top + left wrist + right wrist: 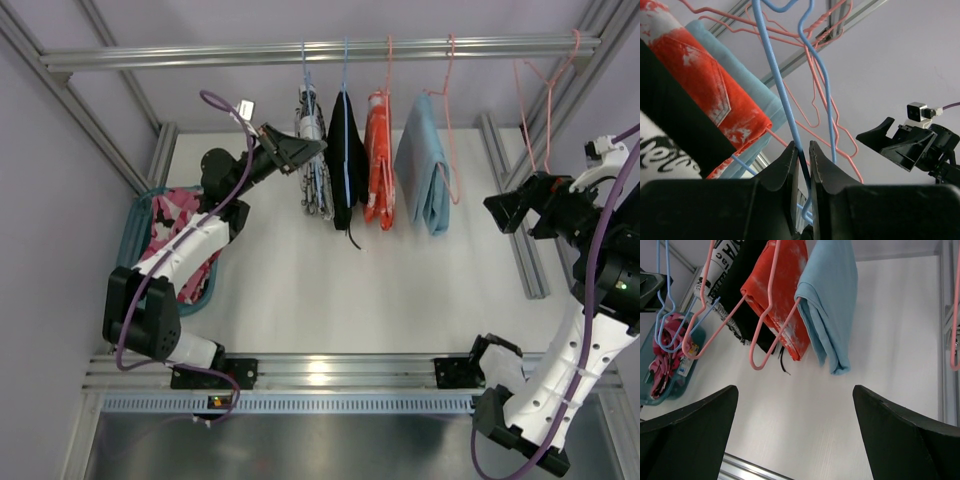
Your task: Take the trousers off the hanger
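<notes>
White trousers with dense black print [315,165] hang on the leftmost blue hanger [305,80] on the rail. My left gripper [312,150] sits right beside them, just under the rail. In the left wrist view its jaws [802,148] are shut on a blue hanger wire [775,75], and the printed trousers [660,155] show at the lower left. Pink printed trousers [170,235] lie in the teal basket [135,225] at the left. My right gripper [508,212] hangs open at the right, holding nothing, its fingers [690,420] wide apart above the table.
Black trousers [346,160] on a second blue hanger, red-orange trousers [379,170] and light blue trousers [425,165] on pink hangers hang further right. Empty pink hangers [545,100] hang at the rail's right end. Metal frame posts [520,230] flank the white table.
</notes>
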Robot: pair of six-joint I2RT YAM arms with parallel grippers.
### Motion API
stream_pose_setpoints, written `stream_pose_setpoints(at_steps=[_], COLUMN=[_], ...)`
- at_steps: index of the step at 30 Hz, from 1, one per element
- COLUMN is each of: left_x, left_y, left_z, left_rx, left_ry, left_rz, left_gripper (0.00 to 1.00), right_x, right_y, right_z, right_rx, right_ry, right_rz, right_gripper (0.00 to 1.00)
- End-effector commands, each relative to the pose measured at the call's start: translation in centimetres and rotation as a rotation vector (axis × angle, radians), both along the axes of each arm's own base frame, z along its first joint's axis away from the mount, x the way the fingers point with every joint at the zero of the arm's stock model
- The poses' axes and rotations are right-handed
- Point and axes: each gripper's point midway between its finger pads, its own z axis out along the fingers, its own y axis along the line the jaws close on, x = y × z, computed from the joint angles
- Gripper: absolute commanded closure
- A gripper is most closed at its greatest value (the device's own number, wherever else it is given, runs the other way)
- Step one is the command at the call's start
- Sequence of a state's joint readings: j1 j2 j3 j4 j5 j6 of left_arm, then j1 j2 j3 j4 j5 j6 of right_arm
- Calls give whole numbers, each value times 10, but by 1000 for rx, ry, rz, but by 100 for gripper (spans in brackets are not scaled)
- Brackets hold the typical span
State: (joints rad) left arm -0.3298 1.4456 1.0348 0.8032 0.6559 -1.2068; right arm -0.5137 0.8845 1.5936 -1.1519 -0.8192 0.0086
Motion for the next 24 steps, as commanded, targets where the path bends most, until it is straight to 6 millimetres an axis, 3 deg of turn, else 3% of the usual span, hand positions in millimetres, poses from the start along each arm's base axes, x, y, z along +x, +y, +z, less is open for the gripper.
stream_pose_setpoints(at_steps=[1,13,19,24], left_x=[-25,-63,-76,-93], left_y=[1,26,30,34], left_z=[62,153,153,126], left_rx=[-72,-183,-181,-147], left_ry=[-221,-422,-414,-371], left_rz=[-43,30,30,26], left_gripper=[97,100,100,100], right_x=[-1,4,-1,-3], right_y=[3,11,21,32], right_z=[20,28,39,60], right_rx=[-14,41,50,131], right_ry=[-77,-112,-157,-207], right_rz=[10,52,110,149], right_gripper=[1,1,1,1])
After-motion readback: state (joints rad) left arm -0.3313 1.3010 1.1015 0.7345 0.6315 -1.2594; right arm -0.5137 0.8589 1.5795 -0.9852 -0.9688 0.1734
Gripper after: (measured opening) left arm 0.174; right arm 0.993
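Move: The left fingers are already shut on the near side wire of the blue hanger carrying the patterned trousers, whose middle lies about 11 cm ahead and 14 cm below, 1 cm to the left. That hanger's hook sits on the rail some 14 cm ahead, 3 cm left and 17 cm above. The black trousers hang about 6 cm right and 12 cm ahead, the red trousers 12 cm right and 12 cm ahead, both similarly low. From the right hand, the patterned trousers are roughly 26 cm ahead, 41 cm left and 15 cm below. Upward, after a barely moving start, the left hand lifts the blue hanger by its near side about 7 cm, then draws back some 4 cm with a slight shift left, away from the black trousers, keeping its pinch on the wire. The open right hand rises some 3 cm and drifts left, its fingers tipping up a little. ##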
